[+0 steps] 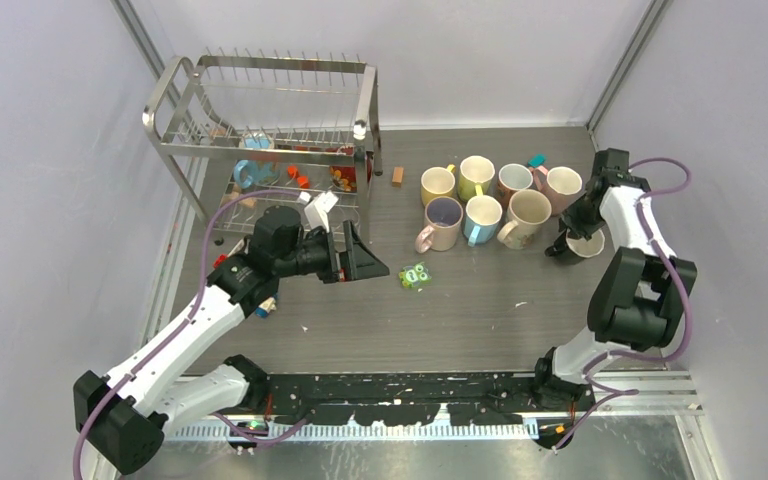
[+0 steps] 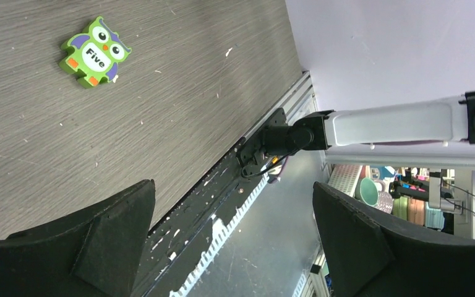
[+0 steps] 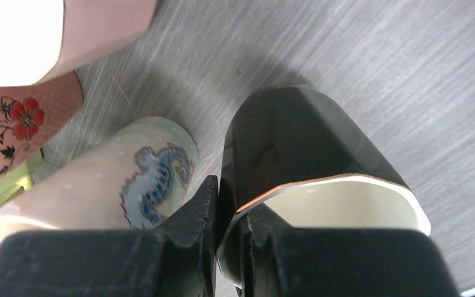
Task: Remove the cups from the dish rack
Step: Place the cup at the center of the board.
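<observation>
The steel wire dish rack (image 1: 260, 140) stands at the far left, with a light blue cup (image 1: 252, 172) lying in its lower tier. Several pastel cups (image 1: 482, 200) stand grouped on the table to its right. My right gripper (image 1: 574, 240) is shut on the wall of a black cup with a white inside (image 1: 588, 245) at the right end of that group. In the right wrist view the fingers (image 3: 198, 210) pinch this black cup (image 3: 309, 136) beside a beige seahorse cup (image 3: 130, 185). My left gripper (image 1: 364, 262) hangs open and empty in front of the rack.
A green owl toy (image 1: 414, 274) lies on the table just right of the left gripper, also seen as the owl (image 2: 94, 51) in the left wrist view. Small orange toys (image 1: 340, 178) sit in the rack's lower tier. A wooden block (image 1: 397, 176) lies near the rack.
</observation>
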`<act>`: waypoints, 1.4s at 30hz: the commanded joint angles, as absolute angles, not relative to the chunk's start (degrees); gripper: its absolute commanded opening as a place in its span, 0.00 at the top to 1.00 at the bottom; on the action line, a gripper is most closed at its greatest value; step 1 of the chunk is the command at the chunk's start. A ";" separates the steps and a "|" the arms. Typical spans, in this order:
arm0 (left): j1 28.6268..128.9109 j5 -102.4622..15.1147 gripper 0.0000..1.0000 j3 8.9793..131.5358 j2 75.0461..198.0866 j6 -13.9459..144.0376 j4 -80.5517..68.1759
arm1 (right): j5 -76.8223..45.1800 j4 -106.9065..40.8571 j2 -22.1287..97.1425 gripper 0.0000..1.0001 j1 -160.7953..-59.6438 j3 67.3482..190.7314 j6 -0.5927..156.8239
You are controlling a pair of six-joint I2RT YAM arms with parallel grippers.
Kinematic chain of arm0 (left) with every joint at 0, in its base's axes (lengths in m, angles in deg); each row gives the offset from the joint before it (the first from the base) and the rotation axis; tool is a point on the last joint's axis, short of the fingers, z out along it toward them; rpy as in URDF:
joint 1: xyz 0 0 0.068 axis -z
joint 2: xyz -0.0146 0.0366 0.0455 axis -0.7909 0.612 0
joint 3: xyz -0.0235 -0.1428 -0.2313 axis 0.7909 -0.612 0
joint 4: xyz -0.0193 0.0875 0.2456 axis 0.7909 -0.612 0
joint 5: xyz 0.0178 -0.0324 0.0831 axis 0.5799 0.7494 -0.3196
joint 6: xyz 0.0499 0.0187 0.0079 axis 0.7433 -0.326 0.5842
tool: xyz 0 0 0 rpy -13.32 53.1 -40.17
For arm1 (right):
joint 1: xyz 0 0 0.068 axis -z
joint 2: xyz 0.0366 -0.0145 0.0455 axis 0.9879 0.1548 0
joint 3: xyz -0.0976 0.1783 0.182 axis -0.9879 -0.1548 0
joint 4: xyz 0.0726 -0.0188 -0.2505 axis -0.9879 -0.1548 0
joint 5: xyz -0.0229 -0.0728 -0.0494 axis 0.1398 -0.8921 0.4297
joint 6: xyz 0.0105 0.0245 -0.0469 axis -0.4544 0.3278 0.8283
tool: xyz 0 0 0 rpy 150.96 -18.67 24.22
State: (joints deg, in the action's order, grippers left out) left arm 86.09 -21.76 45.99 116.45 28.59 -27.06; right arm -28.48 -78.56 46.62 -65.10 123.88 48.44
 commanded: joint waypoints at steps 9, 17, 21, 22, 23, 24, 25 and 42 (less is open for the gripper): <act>85.44 -18.32 0.00 48.27 116.61 31.10 -27.46 | -25.91 -76.40 56.18 0.96 -64.92 135.66 49.00; 85.05 -18.06 0.00 48.23 117.04 30.95 -27.00 | -24.77 -77.04 58.58 0.78 -64.92 137.27 49.25; 84.81 -17.98 0.00 47.85 117.00 30.53 -26.40 | -24.53 -77.64 58.28 0.68 -64.92 137.69 49.33; 84.65 -18.02 0.00 47.76 116.93 30.57 -26.39 | -24.54 -77.76 57.98 0.65 -64.96 137.74 49.42; 84.50 -17.98 0.00 47.68 116.93 30.57 -26.38 | -24.59 -77.82 57.79 0.63 -65.00 137.85 49.42; 84.38 -18.00 0.00 47.65 116.82 30.57 -26.38 | -24.60 -78.03 57.48 0.61 -64.99 138.12 49.42; 84.22 -18.00 0.00 47.58 116.75 30.64 -26.36 | -24.42 -78.09 57.28 0.59 -64.98 138.30 49.47; 82.97 -17.19 0.00 47.20 116.27 30.78 -26.11 | -26.87 -82.14 50.18 0.47 -65.31 139.47 50.32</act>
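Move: The right hand pinches the black cup by its wall. The free spot for it is centred about 3 cm ahead, 3 cm to the right and, at the cup's mid-height, 5 cm lower. Beyond that spot the pink mug stands about 10 cm ahead of the hand and 1 cm right. The beige mug is some 6 cm ahead and 7 cm left. For the left hand, the spot is roughly 18 cm ahead, 48 cm right and 18 cm below. Still pinching the black cup's front-left wall, the right hand carries it forward about 5 cm towards the pink mug, sinking 1.5 cm as it goes, into the gap beside the beige mug. There the fingers open to about half and let go of the wall; the hand edges another centimetre forward, then rises some 3.5 cm in all, easing back slightly. ##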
